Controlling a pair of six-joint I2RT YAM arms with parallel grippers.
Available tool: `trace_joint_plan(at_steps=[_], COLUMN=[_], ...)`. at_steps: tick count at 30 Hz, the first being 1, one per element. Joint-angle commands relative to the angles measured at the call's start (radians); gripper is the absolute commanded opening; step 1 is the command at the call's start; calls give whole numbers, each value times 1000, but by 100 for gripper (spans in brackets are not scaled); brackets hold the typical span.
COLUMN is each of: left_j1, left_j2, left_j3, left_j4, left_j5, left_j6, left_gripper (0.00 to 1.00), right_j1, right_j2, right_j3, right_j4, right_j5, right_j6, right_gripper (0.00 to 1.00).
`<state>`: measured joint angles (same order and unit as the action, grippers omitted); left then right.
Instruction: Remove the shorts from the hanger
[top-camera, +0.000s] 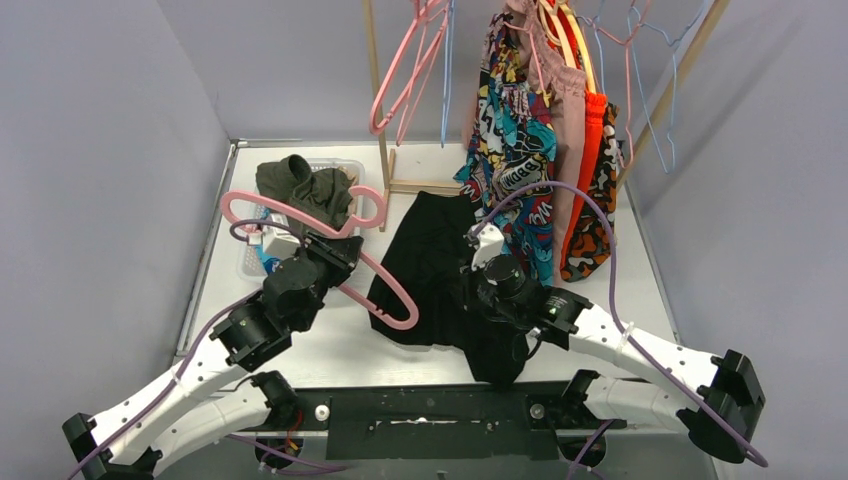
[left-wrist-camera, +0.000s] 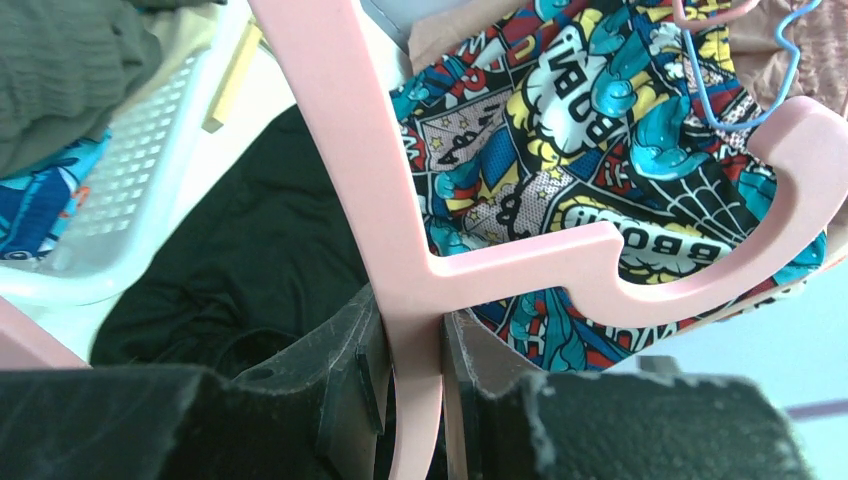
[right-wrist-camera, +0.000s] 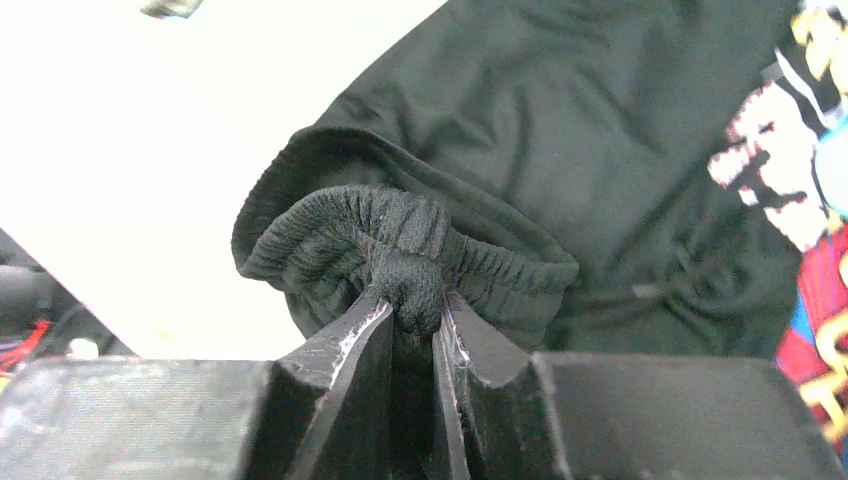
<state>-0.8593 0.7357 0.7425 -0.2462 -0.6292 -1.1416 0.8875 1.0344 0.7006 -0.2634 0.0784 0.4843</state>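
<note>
The black shorts (top-camera: 430, 250) lie spread on the table. My right gripper (top-camera: 470, 285) is shut on their bunched elastic waistband (right-wrist-camera: 405, 265), with the rest of the black shorts (right-wrist-camera: 560, 130) stretching away beyond the fingers. My left gripper (top-camera: 335, 245) is shut on a pink hanger (top-camera: 300, 225), whose bar (left-wrist-camera: 340, 150) runs straight up between the fingers (left-wrist-camera: 365, 345). The hanger's lower arm (top-camera: 395, 305) overlaps the left edge of the black shorts; whether it is still inside them I cannot tell.
Comic-print (top-camera: 515, 130), dusty pink (top-camera: 570, 100), orange (top-camera: 593, 150) and orange-black patterned shorts (top-camera: 600, 220) hang on the wooden rack (top-camera: 378, 110) at the back right. Empty pink hangers (top-camera: 405, 70) and blue hangers (top-camera: 650, 90) hang there too. A white basket (top-camera: 250, 262) at the left holds olive shorts (top-camera: 300, 185).
</note>
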Motion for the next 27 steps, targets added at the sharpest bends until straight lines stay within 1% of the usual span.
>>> trace_joint_plan(at_steps=[1,4,5,7,8,10,12,13,14,15,16,18,21,24,27], left_j1=[8,8,8,10,10,10,11,10,10,10,10,10,12,12,13], left_j2=[-52,-85,-94,-112,-119,-130,-132,-127,-119,-109,-98,-79,-57,-44,-38], left_j3=[54,45,46,46,45,41,34,31,32,34,38,44,17,-12,-35], left_j4=[-51,-42,-47,-64,-69,-71,-62,-57,-56,-55,-53,-52,-12,-9,32], left_j5=[-69,-76,-79,-89,-91,-90,-75,-65,-56,-47,-37,-14,41,63,79], left_j6=[-7,3,6,4,2,-4,-8,-10,-13,-16,-17,-36,-122,-250,-289], left_gripper=[0,0,0,0,0,0,0,0,0,0,0,0,0,0,0], right_j1=[32,34,33,19,8,-1,8,16,23,29,30,30,30,31,31], right_j2=[-34,-31,-18,23,46,73,51,24,-12,-59,-97,-158,-222,-267,-283], right_j3=[69,-3,-36,-121,-140,-163,-179,-183,-182,-178,-171,-160,-179,-227,-248], right_j4=[268,342,344,317,285,248,256,274,294,304,309,320,366,459,529], right_j5=[-47,-147,-152,-107,-100,-116,-126,-128,-125,-122,-122,-132,-150,-258,-365], right_j6=[-87,-89,-75,25,72,145,199,209,209,196,171,92,-21,-93,-94], right_gripper=[0,0,0,1,4,13,25,33,45,54,58,60,60,61,62])
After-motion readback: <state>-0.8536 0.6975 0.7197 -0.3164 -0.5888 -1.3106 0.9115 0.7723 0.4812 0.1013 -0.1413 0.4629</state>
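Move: The black shorts are spread on the table, their middle about 5 cm left of the right hand, level with it fore and aft and some 12 cm below; their waistband is pinched in that hand. The basket sits roughly 37 cm to the right hand's left and 15 cm ahead, while the comic-print shorts hang about 18 cm ahead and 8 cm to its right. From the left hand, which holds the freed pink hanger, the black shorts' middle is about 15 cm right, 8 cm back and 25 cm down. The shorts' waistband, still pinched in the right hand, goes up and left about 5 cm, then is lowered some 12 cm towards the table, drawing back; near the bottom the fingers open wide and let go. The emptied hand rises about 12 cm, its left side rolling up and its fingers tipping up. The left hand keeps the hanger, swaying 3 cm left and back. ##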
